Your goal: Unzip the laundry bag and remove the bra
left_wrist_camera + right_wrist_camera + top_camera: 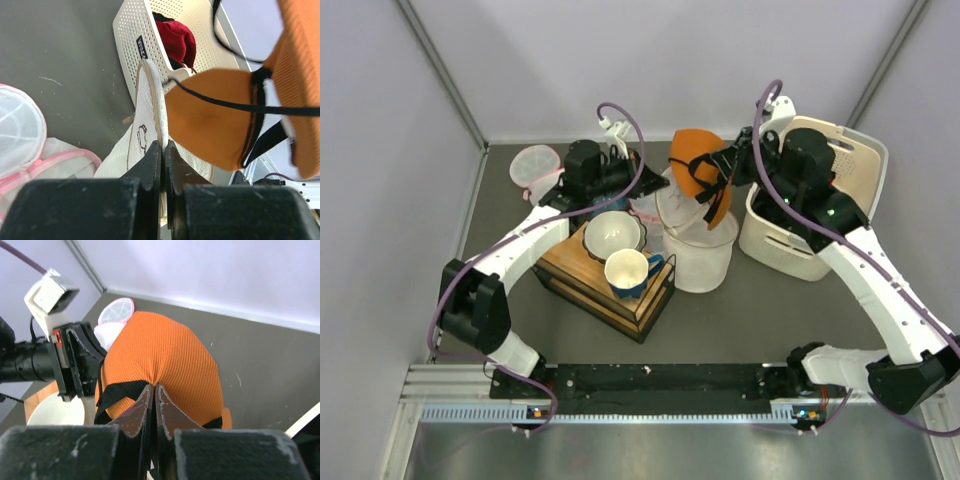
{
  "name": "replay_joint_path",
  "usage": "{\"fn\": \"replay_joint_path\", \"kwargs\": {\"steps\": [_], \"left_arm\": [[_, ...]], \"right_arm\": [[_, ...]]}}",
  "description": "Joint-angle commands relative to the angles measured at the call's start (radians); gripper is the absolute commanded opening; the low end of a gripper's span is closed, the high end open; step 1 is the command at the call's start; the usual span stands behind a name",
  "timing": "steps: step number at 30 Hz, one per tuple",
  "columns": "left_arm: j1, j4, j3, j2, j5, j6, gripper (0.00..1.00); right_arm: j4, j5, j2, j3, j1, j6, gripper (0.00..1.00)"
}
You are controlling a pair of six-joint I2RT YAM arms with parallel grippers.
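Observation:
The white mesh laundry bag (698,255) stands in the middle of the table, its mouth turned up. My left gripper (648,192) is shut on the bag's zip-edged rim (152,95), pinched at the fingertips (163,146). The bra (696,160) is orange ribbed fabric with black straps. It hangs over the bag's mouth from my right gripper (728,160). The right wrist view shows those jaws (154,386) shut on the orange fabric (165,340). In the left wrist view a cup of the bra (210,120) hangs just right of the rim.
A cream perforated basket (840,160) stands at the right with a red garment (176,40) inside it. Small pink-trimmed mesh bags (534,165) lie at the back left. A wooden crate (582,272) holds a bowl (613,233) and a blue mug (628,270).

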Motion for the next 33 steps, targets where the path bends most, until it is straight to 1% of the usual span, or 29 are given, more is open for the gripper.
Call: {"fn": "replay_joint_path", "kwargs": {"steps": [1, 3, 8, 11, 14, 15, 17, 18, 21, 22, 23, 28, 30, 32, 33], "left_arm": [[-0.003, 0.047, 0.038, -0.003, 0.025, 0.01, 0.0], [-0.003, 0.047, 0.036, -0.005, 0.023, 0.01, 0.0], [-0.003, 0.046, 0.039, -0.006, 0.023, 0.013, 0.0], [-0.003, 0.044, 0.042, -0.005, 0.023, 0.015, 0.0], [-0.003, 0.044, 0.042, -0.006, 0.023, 0.016, 0.0], [-0.003, 0.044, 0.044, -0.009, 0.025, 0.016, 0.0], [-0.003, 0.043, 0.044, -0.012, 0.025, 0.015, 0.0], [-0.003, 0.044, 0.044, -0.014, 0.026, 0.016, 0.0], [-0.003, 0.044, 0.05, -0.018, 0.032, 0.012, 0.0], [-0.005, 0.047, 0.05, -0.02, 0.034, 0.009, 0.0], [-0.011, 0.047, 0.051, -0.021, 0.035, 0.007, 0.0], [-0.043, 0.043, 0.071, -0.029, 0.043, 0.027, 0.0], [-0.057, 0.041, 0.079, -0.025, 0.045, 0.035, 0.0], [-0.067, 0.041, 0.084, -0.02, 0.045, 0.033, 0.0], [-0.069, 0.041, 0.088, -0.018, 0.046, 0.035, 0.0]], "right_arm": [[0.036, 0.056, -0.021, 0.111, 0.011, -0.037, 0.0], [0.036, 0.072, -0.021, 0.135, 0.012, -0.052, 0.0], [0.034, 0.202, -0.026, 0.228, 0.007, -0.117, 0.0], [0.034, 0.225, -0.028, 0.267, -0.02, -0.141, 0.0], [0.034, 0.184, -0.037, 0.287, -0.107, -0.119, 0.0], [0.033, 0.169, -0.04, 0.283, -0.168, -0.094, 0.0], [0.033, 0.139, -0.047, 0.274, -0.221, -0.074, 0.0], [0.031, 0.139, -0.054, 0.254, -0.27, -0.069, 0.0], [0.03, 0.136, -0.066, 0.188, -0.342, -0.046, 0.0], [0.028, 0.123, -0.07, 0.167, -0.397, -0.033, 0.0], [0.028, 0.115, -0.072, 0.145, -0.423, -0.02, 0.0], [0.031, 0.086, -0.074, -0.034, -0.597, 0.05, 0.0], [0.039, 0.078, -0.06, -0.096, -0.627, 0.061, 0.0], [0.03, 0.09, -0.02, -0.124, -0.641, 0.056, 0.0], [0.016, 0.09, -0.006, -0.128, -0.643, 0.053, 0.05]]}}
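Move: Over the open white laundry bag, the right hand already grips the orange bra; the basket's middle is some 26 cm to its right, 7 cm farther ahead and 27 cm lower, with the red cloth inside about 22 cm right, 6 cm ahead and 28 cm below. The bag lies nearly straight beneath, about 2 cm back and 30 cm down. From the left hand, which keeps hold of the bag's lid, the basket is about 36 cm right, 3 cm ahead and 17 cm below. Carrying the bra away from the bag, the right hand rises about 12 cm, then swings some 25 cm right and slightly forward to above the basket before sinking about 15 cm, the wrist turning some 40 degrees clockwise and the fingers still shut on the orange fabric. Late on, the left hand, still pinching the lid, draws it about 3 cm right and back, rising slightly. ##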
